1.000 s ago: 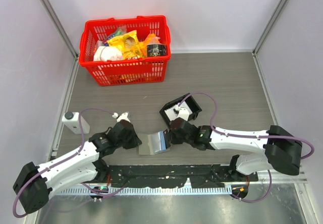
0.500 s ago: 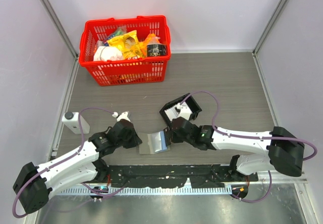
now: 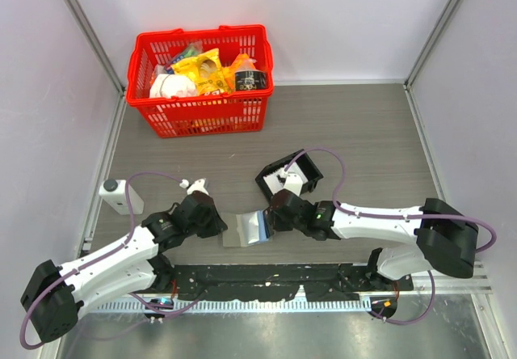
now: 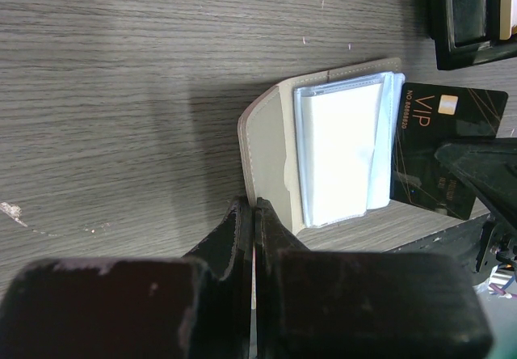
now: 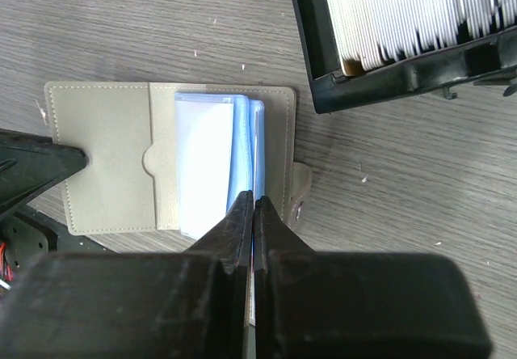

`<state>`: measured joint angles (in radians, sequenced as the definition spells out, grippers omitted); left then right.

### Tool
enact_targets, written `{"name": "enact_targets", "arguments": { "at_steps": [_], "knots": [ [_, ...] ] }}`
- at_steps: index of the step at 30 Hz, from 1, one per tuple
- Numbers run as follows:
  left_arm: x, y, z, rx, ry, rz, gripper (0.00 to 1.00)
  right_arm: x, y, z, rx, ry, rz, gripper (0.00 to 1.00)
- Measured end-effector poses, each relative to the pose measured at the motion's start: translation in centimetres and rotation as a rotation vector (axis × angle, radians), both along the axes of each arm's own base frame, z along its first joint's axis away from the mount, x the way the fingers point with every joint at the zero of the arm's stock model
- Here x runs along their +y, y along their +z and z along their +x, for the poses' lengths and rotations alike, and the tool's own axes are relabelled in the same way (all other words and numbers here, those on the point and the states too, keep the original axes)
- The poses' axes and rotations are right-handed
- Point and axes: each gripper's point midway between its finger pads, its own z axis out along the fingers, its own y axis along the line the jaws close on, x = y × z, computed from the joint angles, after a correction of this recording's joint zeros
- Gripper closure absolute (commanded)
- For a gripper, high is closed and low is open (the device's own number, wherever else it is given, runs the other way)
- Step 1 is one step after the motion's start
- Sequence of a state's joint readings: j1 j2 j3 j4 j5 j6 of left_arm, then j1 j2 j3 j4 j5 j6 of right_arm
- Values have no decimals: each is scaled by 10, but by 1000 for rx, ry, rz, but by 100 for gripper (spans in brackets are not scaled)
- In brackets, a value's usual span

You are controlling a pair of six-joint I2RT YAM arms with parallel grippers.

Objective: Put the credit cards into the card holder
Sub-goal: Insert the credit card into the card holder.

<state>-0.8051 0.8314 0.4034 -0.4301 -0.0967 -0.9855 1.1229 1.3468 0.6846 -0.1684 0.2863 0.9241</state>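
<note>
The grey-beige card holder (image 3: 245, 231) lies open on the table, its pale blue sleeves (image 5: 242, 157) over a white insert. My left gripper (image 4: 254, 205) is shut, and its tips press on the edge of the holder's flap (image 5: 105, 133). My right gripper (image 5: 255, 201) is shut on a black credit card marked VIP (image 4: 448, 133). The card is held tilted, with its leading edge at the open side of the blue sleeves. More credit cards, white and pale, stand on edge in the black tray (image 5: 380, 84) just behind the holder.
A red basket (image 3: 202, 112) of groceries stands at the back left. A small white device (image 3: 121, 196) sits by the left wall. A black rail (image 3: 266, 282) runs along the near edge, between the arm bases.
The right wrist has shifted a little beside the card holder. The left arm and the holder have stayed where they were.
</note>
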Motion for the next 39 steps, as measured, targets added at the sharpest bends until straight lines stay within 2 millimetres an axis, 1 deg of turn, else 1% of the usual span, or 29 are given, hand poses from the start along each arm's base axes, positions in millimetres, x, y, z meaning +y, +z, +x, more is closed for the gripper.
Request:
{"name": "enact_targets", "arguments": {
  "at_steps": [3,12,14,17,20,23,29,32,37,39],
  "knots": [
    [0,0,0,0,0,0,100,-1,-4,0,8,-5,-8,99],
    [0,0,0,-1,2,2,100,-2,-5,1,20,-24,-6,99],
    [1,0,1,-4,5,4,100,-3,-10,2,31,-29,-14,99],
    [2,-1,1,-4,7,10,100,-3,-22,2,64,-37,-31,99],
    [3,-4,2,3,10,24,100,7,-20,4,76,-33,6,99],
    [4,-8,1,12,12,40,100,17,-24,3,93,-17,28,99],
    [9,-18,1,24,19,72,100,34,-15,3,91,39,73,99],
    [10,-25,1,29,23,83,100,48,-6,0,84,97,105,99],
    [6,-30,5,32,24,83,100,80,19,-7,76,198,226,99],
    [4,-30,6,28,24,79,100,85,20,-9,81,218,243,99]
  ]
}}
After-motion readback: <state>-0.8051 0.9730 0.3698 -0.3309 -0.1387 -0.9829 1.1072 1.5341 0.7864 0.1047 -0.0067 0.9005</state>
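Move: The right gripper holds the VIP card. The stack of clear sleeves in the open card holder lies about 4 cm to its left, level fore and aft and some 4 cm lower. The bare cover is about 11 cm left of it, level fore and aft; the black card box is roughly 13 cm ahead and 6 cm to the right. From the left gripper, shut on the holder's left edge, the sleeves lie about 10 cm right, level fore and aft and 3 cm down. Keep the card pinched in the right gripper and dip about 2 cm at the right edge of the sleeves, then sweep some 8 cm left across them towards the left gripper, rising about 4 cm on the way, left side rolling up and turning slightly counter-clockwise. Keep the left gripper's hold on the cover edge and lower it about 3 cm. ##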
